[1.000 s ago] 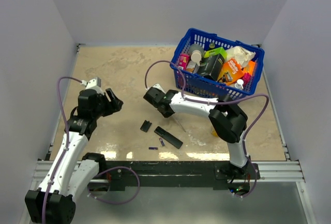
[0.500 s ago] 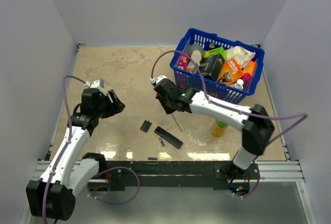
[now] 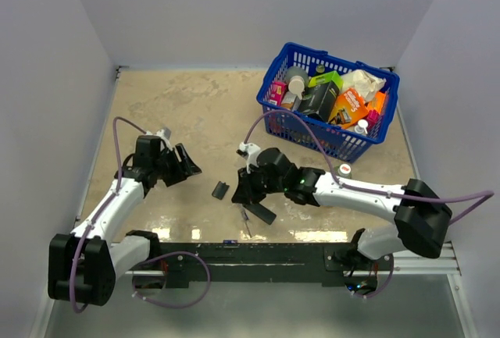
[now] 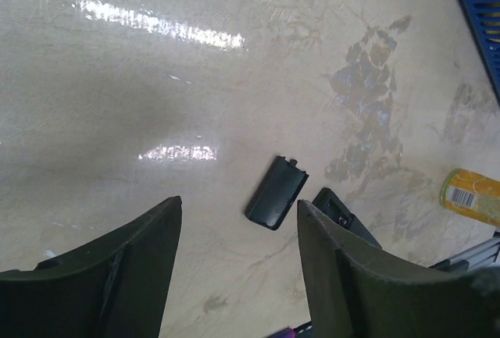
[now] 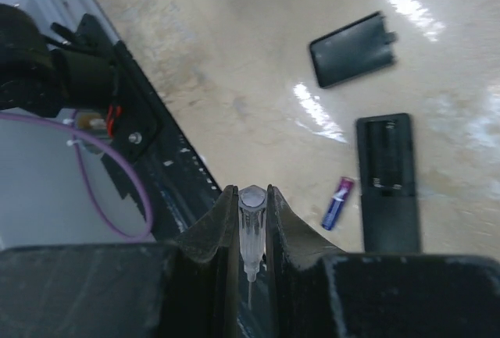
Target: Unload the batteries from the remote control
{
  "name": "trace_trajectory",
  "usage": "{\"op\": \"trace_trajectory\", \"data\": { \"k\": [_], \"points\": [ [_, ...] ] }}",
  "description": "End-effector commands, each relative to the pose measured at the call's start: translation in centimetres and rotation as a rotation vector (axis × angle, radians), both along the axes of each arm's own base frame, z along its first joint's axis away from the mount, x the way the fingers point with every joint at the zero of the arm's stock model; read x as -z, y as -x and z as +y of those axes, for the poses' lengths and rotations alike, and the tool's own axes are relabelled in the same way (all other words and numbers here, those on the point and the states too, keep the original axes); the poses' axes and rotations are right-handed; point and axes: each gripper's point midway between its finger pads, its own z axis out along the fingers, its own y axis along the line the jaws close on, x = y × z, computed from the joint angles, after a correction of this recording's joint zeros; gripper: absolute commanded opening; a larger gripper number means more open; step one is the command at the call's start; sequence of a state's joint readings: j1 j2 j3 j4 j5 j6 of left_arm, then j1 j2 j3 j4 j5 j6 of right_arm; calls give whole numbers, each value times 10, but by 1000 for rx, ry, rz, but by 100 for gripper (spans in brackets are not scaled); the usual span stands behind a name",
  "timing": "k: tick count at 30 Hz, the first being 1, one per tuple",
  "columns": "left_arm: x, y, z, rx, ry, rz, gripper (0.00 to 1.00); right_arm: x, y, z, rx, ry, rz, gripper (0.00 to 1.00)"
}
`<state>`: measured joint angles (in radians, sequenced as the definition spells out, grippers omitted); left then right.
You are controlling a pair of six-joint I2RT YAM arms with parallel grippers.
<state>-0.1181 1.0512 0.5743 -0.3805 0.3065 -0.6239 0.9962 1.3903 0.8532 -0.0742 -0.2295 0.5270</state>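
Observation:
The remote control (image 5: 388, 174) lies flat on the table, its recess facing up with nothing in it; from above it shows as a black bar (image 3: 259, 212). One purplish battery (image 5: 337, 203) lies loose just beside it. Another small purple piece (image 3: 229, 241) rests on the black rail at the near edge. My right gripper (image 5: 251, 191) is shut on a thin clear-handled grey stick (image 5: 252, 229) and hovers over the far left end of the remote (image 3: 239, 195). My left gripper (image 4: 238, 205) stands open, low over the table just left of the short black cover piece (image 4: 276, 192).
The cover piece (image 3: 220, 190) lies left of the remote. A blue basket (image 3: 275, 69) full of packages stands at the back right. A yellow container (image 4: 473, 196) lies right of the remote. The black base rail (image 3: 258, 254) runs along the near edge.
My right arm has swung up and toward the near edge, carrying the stick over the remote. My left gripper has moved right, closer to the cover piece.

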Motion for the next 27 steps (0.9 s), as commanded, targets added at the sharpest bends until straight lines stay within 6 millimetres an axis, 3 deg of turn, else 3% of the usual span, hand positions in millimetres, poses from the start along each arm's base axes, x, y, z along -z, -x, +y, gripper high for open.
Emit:
{"op": "trace_trajectory", "data": {
  "k": [1, 6, 19, 27],
  "points": [
    [-10, -14, -6, -2, 48, -54, 65, -44, 20, 45, -67, -253, -12, 0],
    [-3, -14, -3, -13, 34, -39, 64, -26, 38, 54, -60, -280, -15, 0],
    [7, -16, -1, -32, 22, -17, 64, 2, 24, 66, 22, -316, -133, 0],
    [10, -16, 4, -44, -3, -12, 64, 14, 2, 57, 108, -235, -225, 0]
  ]
}}
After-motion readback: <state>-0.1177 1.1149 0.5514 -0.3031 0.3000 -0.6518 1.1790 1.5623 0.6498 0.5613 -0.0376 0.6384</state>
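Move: The battery lying at the table's near edge is about 9 cm back from the right hand, 3 cm to its left and some 9 cm below; that hand already holds the thin metal tool. The second battery is almost directly below, about 1 cm right, and the open remote's middle is 2 cm ahead and 5 cm right. The cover sits 6 cm ahead, 6 cm left. From the left hand, the edge battery lies roughly 19 cm back, 14 cm right and 5 cm below. Leftward and back first, the right hand swings about 6 cm overall, carrying the tool towards the battery at the near edge; it then sinks about 3 cm while easing some 2 cm forward again. Its left-pointing fingers tilt up towards level by about 15 degrees and keep their grip, bringing the tool's tip close beside that battery; contact can't be made out. ##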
